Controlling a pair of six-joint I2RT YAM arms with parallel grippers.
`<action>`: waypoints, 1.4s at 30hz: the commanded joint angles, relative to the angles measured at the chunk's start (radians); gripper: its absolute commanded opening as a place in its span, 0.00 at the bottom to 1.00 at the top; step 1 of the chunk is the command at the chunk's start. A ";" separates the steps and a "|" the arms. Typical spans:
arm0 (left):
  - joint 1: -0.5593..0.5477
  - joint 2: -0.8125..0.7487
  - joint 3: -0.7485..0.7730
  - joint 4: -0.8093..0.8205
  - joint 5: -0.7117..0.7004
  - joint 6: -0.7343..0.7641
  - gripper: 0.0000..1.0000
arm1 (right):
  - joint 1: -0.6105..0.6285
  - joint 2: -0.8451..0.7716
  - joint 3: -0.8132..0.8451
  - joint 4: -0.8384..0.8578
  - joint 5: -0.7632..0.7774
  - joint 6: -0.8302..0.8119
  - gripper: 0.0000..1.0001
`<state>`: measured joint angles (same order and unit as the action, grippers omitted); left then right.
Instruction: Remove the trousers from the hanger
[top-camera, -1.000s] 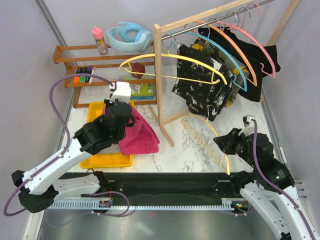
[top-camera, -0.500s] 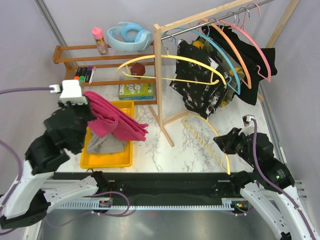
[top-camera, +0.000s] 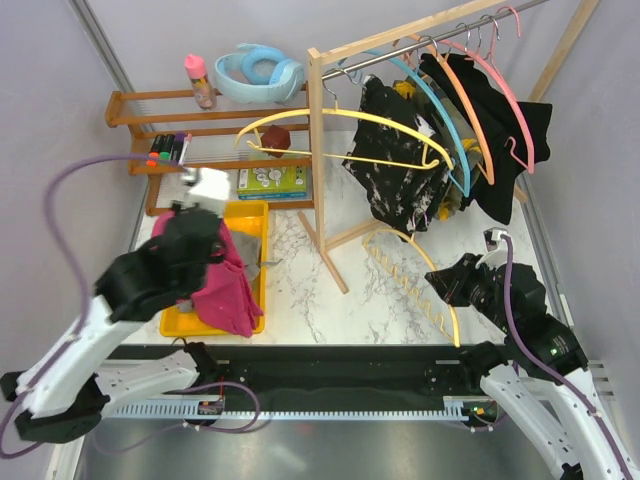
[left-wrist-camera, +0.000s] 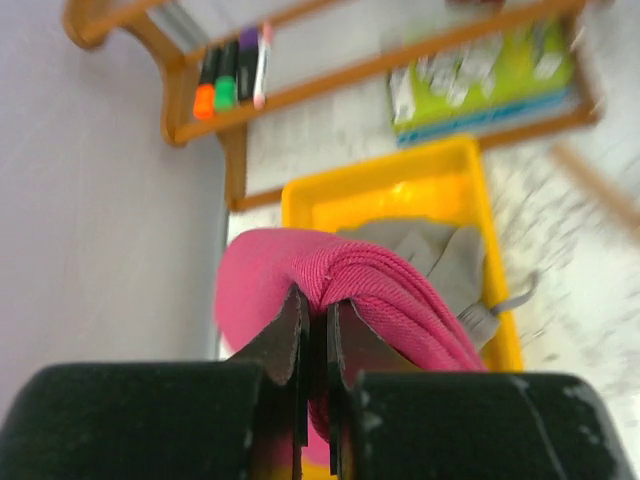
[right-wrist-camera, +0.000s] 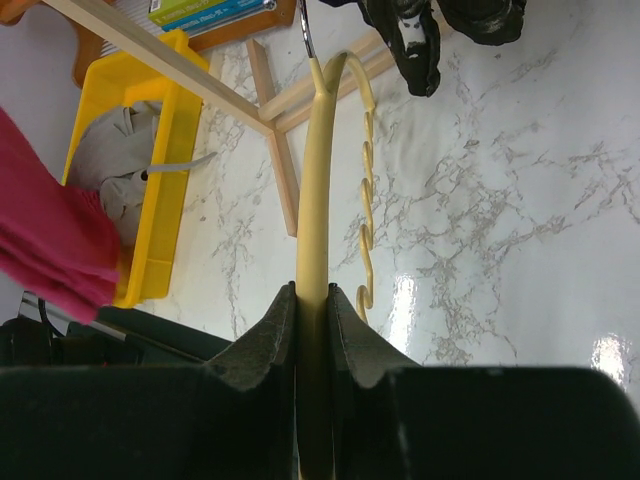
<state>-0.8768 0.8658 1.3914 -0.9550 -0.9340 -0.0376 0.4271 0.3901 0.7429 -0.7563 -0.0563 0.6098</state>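
Note:
My left gripper (top-camera: 213, 252) (left-wrist-camera: 313, 302) is shut on a fold of the magenta trousers (top-camera: 226, 296) (left-wrist-camera: 395, 290). They hang over the yellow tray (top-camera: 251, 212) (left-wrist-camera: 400, 186), draping past its near rim. A grey garment (top-camera: 245, 250) (left-wrist-camera: 432, 250) lies in the tray. My right gripper (top-camera: 452, 290) (right-wrist-camera: 313, 296) is shut on the arm of a bare yellow hanger (top-camera: 408, 262) (right-wrist-camera: 326, 150) that is held up above the marble table. On the rail hang black speckled trousers (top-camera: 395, 172), a camouflage pair (top-camera: 456, 196) and a plain black pair (top-camera: 505, 120).
The wooden rack's post (top-camera: 323, 170) and foot (right-wrist-camera: 278, 150) stand between the tray and the hanger. Yellow (top-camera: 340, 122), blue (top-camera: 440, 120), orange (top-camera: 468, 100) and pink (top-camera: 520, 95) hangers hang on the rail. A wooden shelf (top-camera: 150, 105) at the back left carries markers (left-wrist-camera: 228, 80), a bottle and a green box (top-camera: 272, 180).
The left arm swung the magenta trousers out to the left and then back over the tray, where they now hang lower. The right arm and its hanger have not moved.

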 joint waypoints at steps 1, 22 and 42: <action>0.102 0.168 -0.129 0.065 -0.002 -0.036 0.02 | -0.004 -0.007 0.016 0.040 0.004 -0.001 0.00; 0.515 0.460 -0.327 0.256 0.330 -0.196 0.02 | -0.004 -0.005 0.157 -0.040 -0.030 -0.028 0.00; 0.518 -0.066 -0.216 0.236 0.848 -0.271 0.86 | -0.004 0.199 0.358 -0.098 -0.028 -0.117 0.00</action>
<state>-0.3614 0.8867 1.1233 -0.7311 -0.3019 -0.2470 0.4271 0.5098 1.0386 -0.9276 -0.0887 0.5346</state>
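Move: The pink trousers are still pinched in the left hand. The yellow tray they are going to lies about 35 cm below it, its middle some 3 cm ahead and 2 cm to the left. Beyond the tray the green game box stands about 23 cm ahead of the hand and 12 cm to its right, some 34 cm down. From the right hand, which keeps the freed yellow hanger, the tray is about 50 cm left, 6 cm ahead and 20 cm below. The pink trousers are carried down into the yellow tray by the left hand, which sinks a good 20 cm and reaches about 9 cm forward, tipping some 30 degrees down and turning left. Low over the tray its fingers open wide and let go, then it climbs about 12 cm, easing back and right. The right hand keeps its grip on the yellow hanger and later lifts it about 6 cm, slightly back. ##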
